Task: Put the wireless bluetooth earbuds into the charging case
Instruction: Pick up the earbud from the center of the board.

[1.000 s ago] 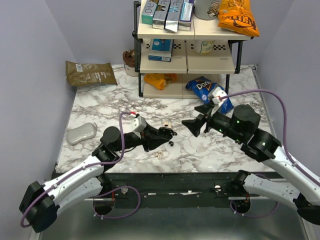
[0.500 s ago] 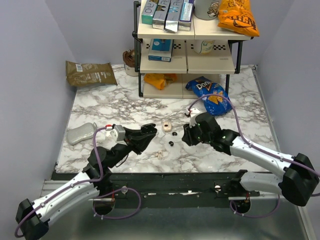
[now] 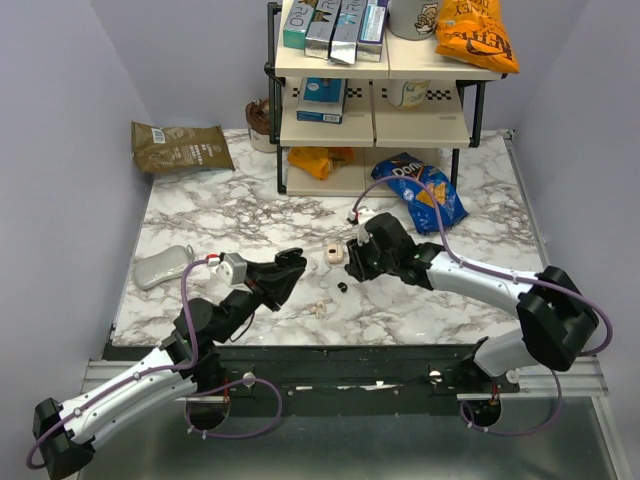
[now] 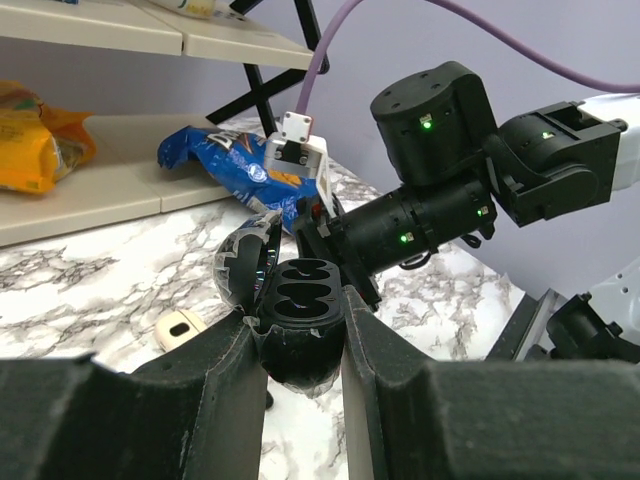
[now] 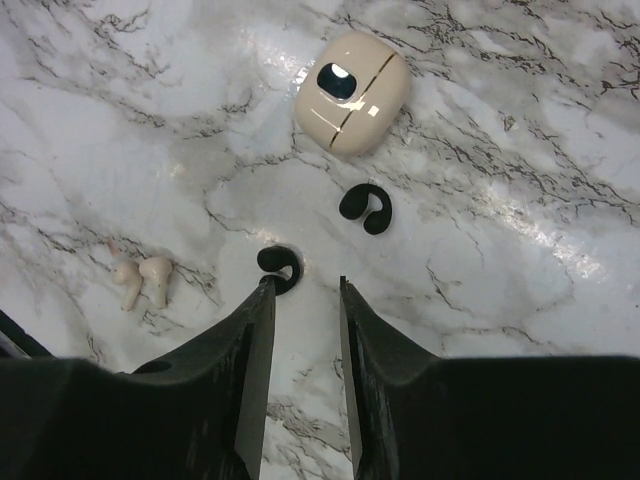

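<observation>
My left gripper [image 4: 303,340] is shut on a black charging case [image 4: 300,300] whose lid stands open, showing empty slots; it hangs above the table [image 3: 290,264]. Two glossy black earbuds [image 5: 364,208] [image 5: 280,265] lie on the marble. My right gripper [image 5: 305,285] points down over them, open, with nothing between its fingers. Its left fingertip [image 5: 262,290] is still a little above and short of the nearer black bud. From above, one black bud [image 3: 342,287] shows beside the right gripper [image 3: 352,268]. A pale cream pair [image 5: 140,280] lies to the left.
A shut beige case [image 5: 352,92] lies on the marble just beyond the black buds, also [image 3: 334,254]. A grey pouch [image 3: 163,266] sits at the left. A shelf rack [image 3: 372,100] with snack packs and a blue chip bag [image 3: 420,188] stand behind.
My right arm has swung left and come down over the black earbuds, its jaws narrowing. My left arm has drawn back towards the left with the black case still in its grip.
</observation>
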Controlling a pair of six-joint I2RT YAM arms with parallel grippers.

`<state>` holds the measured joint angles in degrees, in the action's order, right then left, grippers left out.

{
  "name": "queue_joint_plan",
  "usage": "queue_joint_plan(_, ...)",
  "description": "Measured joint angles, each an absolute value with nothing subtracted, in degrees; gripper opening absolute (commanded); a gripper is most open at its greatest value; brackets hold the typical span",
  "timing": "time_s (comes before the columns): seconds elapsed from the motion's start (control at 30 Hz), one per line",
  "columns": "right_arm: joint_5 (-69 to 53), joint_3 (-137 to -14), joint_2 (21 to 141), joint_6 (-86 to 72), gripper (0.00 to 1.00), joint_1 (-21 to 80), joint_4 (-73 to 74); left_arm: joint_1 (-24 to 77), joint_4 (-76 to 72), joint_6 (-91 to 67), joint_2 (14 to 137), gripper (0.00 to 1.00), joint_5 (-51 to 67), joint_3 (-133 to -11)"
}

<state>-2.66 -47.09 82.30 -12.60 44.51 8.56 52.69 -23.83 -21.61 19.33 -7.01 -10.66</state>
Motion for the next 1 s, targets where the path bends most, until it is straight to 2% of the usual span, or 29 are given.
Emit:
queue_joint_plan(0.23, -5.85, -48.14, 85.95, -12.78, 0.39, 44.51, 7.20, 53.58, -22.55, -21.37, 19.20, 0.00, -8.91, -10.57)
queue_joint_plan(0.47, -8.25, -46.50, 86.87, -13.91, 0.44, 44.51, 5.54, 53.80, -21.91, -21.26, 19.44, 0.00, -9.65, -10.57)
queue_joint_plan(1.0, -8.43, -45.74, 91.11, -14.74, 0.43, 44.51, 5.04, 54.46, -21.08, -21.28, 20.58, 0.00, -10.04, -10.52)
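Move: The nearer black earbud, in the middle of the board, lies roughly 2 cm back and 2 cm left of the right hand, about 8 cm below it. Around it, all at table height, are the other black earbud, some 2 cm ahead and 1 cm left of the hand; the beige case, about 6 cm ahead and 4 cm left; and the white earbuds, 7 cm back and 7 cm left. From the left hand, the nearer black earbud lies about 5 cm ahead, 10 cm right and 25 cm down. Touching nothing yet, the right hand sinks about 5 cm towards the nearer black earbud, edging left at first and then drawing back some 2 cm as its fingers tip about 10 degrees further down, staying part-open. The left hand keeps its hold on the black charging case and settles about 2 cm lower. ##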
